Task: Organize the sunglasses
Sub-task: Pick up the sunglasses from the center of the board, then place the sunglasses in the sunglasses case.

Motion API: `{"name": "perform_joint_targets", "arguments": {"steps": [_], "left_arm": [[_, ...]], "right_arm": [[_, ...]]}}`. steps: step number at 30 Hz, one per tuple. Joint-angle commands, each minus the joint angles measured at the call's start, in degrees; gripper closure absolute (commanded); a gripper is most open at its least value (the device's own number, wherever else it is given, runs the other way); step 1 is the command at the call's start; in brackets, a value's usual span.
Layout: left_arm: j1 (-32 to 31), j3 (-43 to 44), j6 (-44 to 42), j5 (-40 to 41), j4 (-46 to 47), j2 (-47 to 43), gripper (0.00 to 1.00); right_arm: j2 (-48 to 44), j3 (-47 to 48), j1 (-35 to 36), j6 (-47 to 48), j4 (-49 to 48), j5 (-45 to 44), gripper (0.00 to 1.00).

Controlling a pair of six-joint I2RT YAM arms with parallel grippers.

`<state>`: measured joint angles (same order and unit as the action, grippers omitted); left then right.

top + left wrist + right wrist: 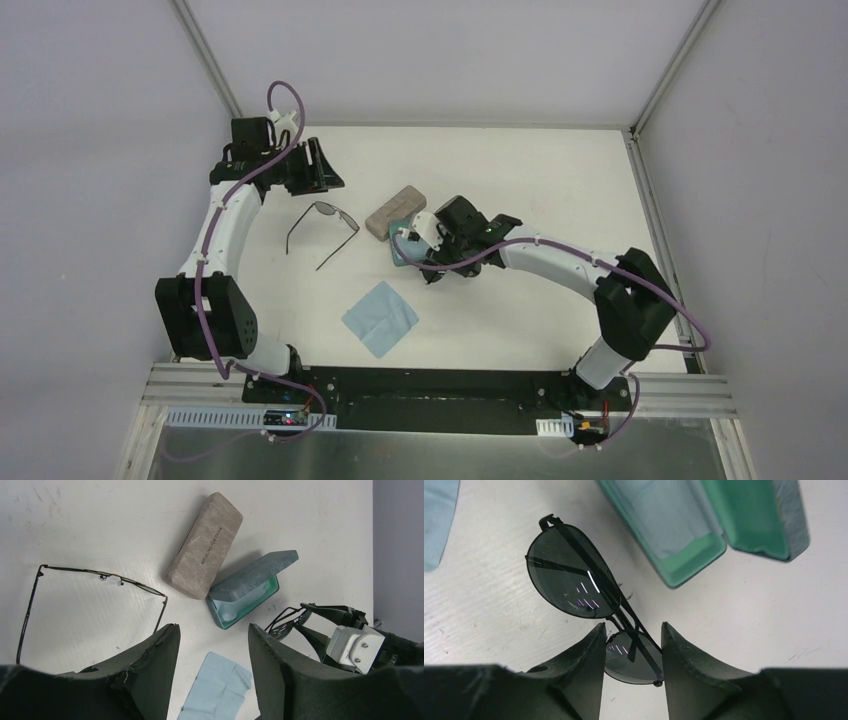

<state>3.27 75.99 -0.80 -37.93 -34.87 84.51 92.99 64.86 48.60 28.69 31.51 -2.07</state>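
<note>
One pair of sunglasses (571, 577), folded, with dark lenses and a thin black frame, is held above the white table beside the open blue case (704, 525). My right gripper (630, 627) is shut on its nearer lens, a finger touching each side. The same pair shows in the left wrist view as dark lenses (287, 622). A second pair of sunglasses (322, 222), its arms unfolded, lies left of the shut beige case (395, 211). My left gripper (325, 170) hovers open at the back left, its fingers (150, 655) holding nothing.
A light blue cloth (380, 317) lies flat near the front middle of the table (560, 180). Another light blue cloth sits inside the open case's teal tray (240, 607). Metal frame posts stand at the back corners.
</note>
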Motion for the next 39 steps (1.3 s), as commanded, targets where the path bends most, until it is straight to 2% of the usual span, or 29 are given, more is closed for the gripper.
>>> {"name": "perform_joint_targets", "arguments": {"steps": [1,8,14,22,27,39], "left_arm": [[1.10,-0.44,-0.06,-0.65,2.16,-1.94,0.45],[1.95,-1.36,-0.06,-0.74,2.21,-3.05,0.45],[2.48,-2.00,0.09,-1.04,2.22,-4.16,0.45],[2.97,-2.87,0.28,-1.34,2.19,-4.80,0.45],[3.15,-2.98,0.28,-1.45,2.18,-4.64,0.45],[3.24,-2.45,0.44,-1.96,2.33,-4.08,0.45]], "right_arm": [[3.25,7.25,0.02,1.85,0.47,0.94,0.74],[10.87,17.62,-0.23,1.91,1.28,1.17,0.75],[15.07,21.94,-0.65,1.99,1.41,1.62,0.75],[18.41,24.61,-1.62,1.37,1.33,1.62,0.76],[18.11,24.81,-1.65,1.63,2.38,5.15,0.81],[16.39,22.93,-2.24,1.34,3.38,6.67,0.78]]}}
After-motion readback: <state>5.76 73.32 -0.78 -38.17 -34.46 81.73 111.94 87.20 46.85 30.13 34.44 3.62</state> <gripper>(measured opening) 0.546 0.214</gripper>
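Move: The right hand already holds the sunglasses by their right-hand lens. The open case's tray, where they are going, has its middle about 13 cm to the left, 6 cm ahead and roughly 4 cm lower. The brown case lies some 20 cm left and 15 cm ahead of the hand, and the blue cloth about 25 cm left and 13 cm back. From the left hand, the open case is about 27 cm to the right, 5 cm back and 20 cm below. The right hand carries the sunglasses left and forward in about equal parts, some 6 cm each way, rising a little at first and then sinking about 2 cm to bring them over the right-hand end of the open case and down into the tray, its wrist hardly turning. Its fingers then narrow to about half their gap, ending closer together over the lens they had held by its two edges, while the hand eases about 1 cm back. ##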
